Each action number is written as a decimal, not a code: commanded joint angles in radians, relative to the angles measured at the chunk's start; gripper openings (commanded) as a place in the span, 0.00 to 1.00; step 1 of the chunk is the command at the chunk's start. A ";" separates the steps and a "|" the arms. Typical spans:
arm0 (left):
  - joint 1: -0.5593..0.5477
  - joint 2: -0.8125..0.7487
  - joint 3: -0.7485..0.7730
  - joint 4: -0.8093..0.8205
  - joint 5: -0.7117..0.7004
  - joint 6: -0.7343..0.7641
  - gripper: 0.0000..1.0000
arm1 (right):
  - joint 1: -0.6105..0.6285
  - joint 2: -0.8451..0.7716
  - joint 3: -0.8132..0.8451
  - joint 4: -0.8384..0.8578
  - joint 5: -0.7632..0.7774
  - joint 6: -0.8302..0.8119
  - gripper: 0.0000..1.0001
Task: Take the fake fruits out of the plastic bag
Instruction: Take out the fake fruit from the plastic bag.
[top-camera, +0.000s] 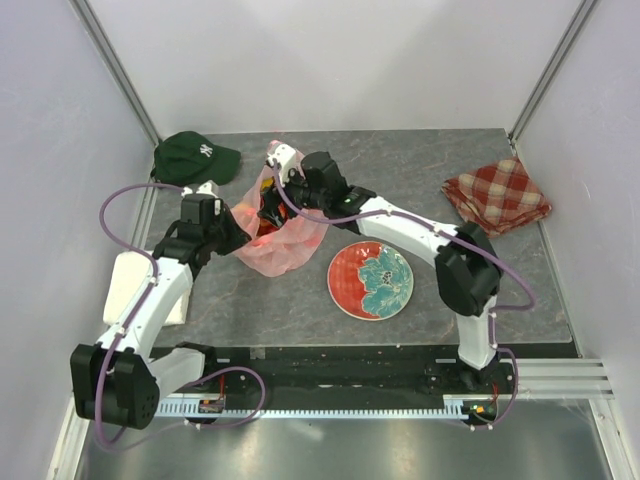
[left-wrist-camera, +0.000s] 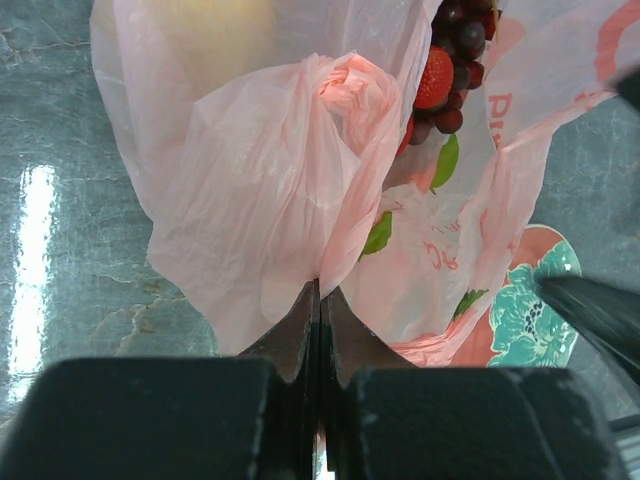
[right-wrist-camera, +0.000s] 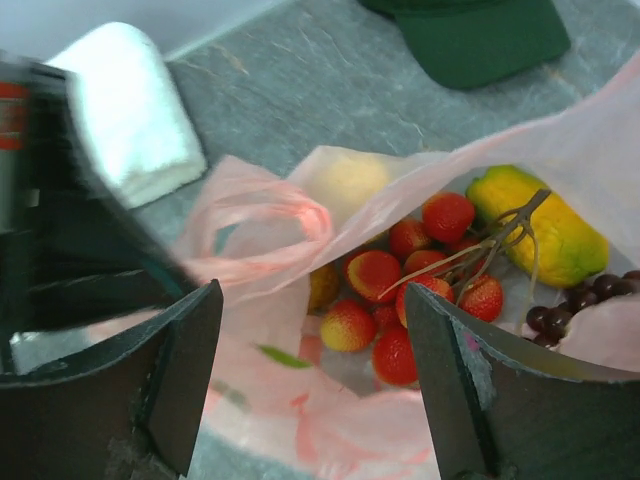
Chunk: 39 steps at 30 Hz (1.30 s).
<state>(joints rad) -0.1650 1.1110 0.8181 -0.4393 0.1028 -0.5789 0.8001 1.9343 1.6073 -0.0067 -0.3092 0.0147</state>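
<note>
The pink plastic bag (top-camera: 283, 247) lies left of the table's middle with its mouth open. My left gripper (top-camera: 238, 230) is shut on a fold of the bag's film (left-wrist-camera: 260, 180), which disappears between its jaws (left-wrist-camera: 320, 295). My right gripper (top-camera: 272, 208) hangs open over the bag's mouth (right-wrist-camera: 315, 300), touching nothing. Inside the bag lie the fake fruits: a cluster of red berries (right-wrist-camera: 400, 290), a yellow-green fruit (right-wrist-camera: 540, 220), dark grapes (right-wrist-camera: 560, 312) and a pale lemon (right-wrist-camera: 345, 180) behind the film. The berries (left-wrist-camera: 435, 75) and grapes (left-wrist-camera: 465, 40) also show in the left wrist view.
A red plate with a teal flower (top-camera: 370, 280) sits right of the bag. A green cap (top-camera: 195, 157) lies at the back left, a red-checked cloth (top-camera: 497, 193) at the back right, and a folded white towel (top-camera: 130, 285) by the left wall.
</note>
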 joint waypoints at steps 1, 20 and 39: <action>0.004 -0.048 0.003 0.039 0.028 -0.022 0.02 | -0.012 0.135 0.080 0.031 0.070 0.024 0.80; 0.027 -0.115 -0.043 0.033 0.054 0.019 0.01 | -0.085 0.494 0.433 0.062 0.188 0.037 0.76; 0.067 -0.088 -0.008 0.051 0.064 0.008 0.02 | -0.082 0.451 0.441 0.034 0.168 -0.032 0.00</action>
<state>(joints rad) -0.1081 1.0222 0.7784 -0.4171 0.1604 -0.5781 0.7177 2.4729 2.0430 0.0139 -0.1146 0.0185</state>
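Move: My open right hand is going for the far side of the plastic bag's mouth, about 14 cm ahead, 1 cm left and 13 cm below. The strawberries lie in the bag roughly 12 cm ahead, 3 cm left and 18 cm down from that hand, and the yellow fruit about 5 cm farther out than them. From my left hand, still pinching the near-left rim, that far side is some 13 cm ahead, 6 cm right and 6 cm lower. I keep the near-left rim pinched in my left hand, lifting it only a centimetre or two, while my right hand swings forward about 14 cm over the fruit and down some 13 cm to the far side of the mouth, turning some 15 degrees clockwise. Once there it sinks the last few centimetres and shuts its wide-open fingers, pinching the plastic. ##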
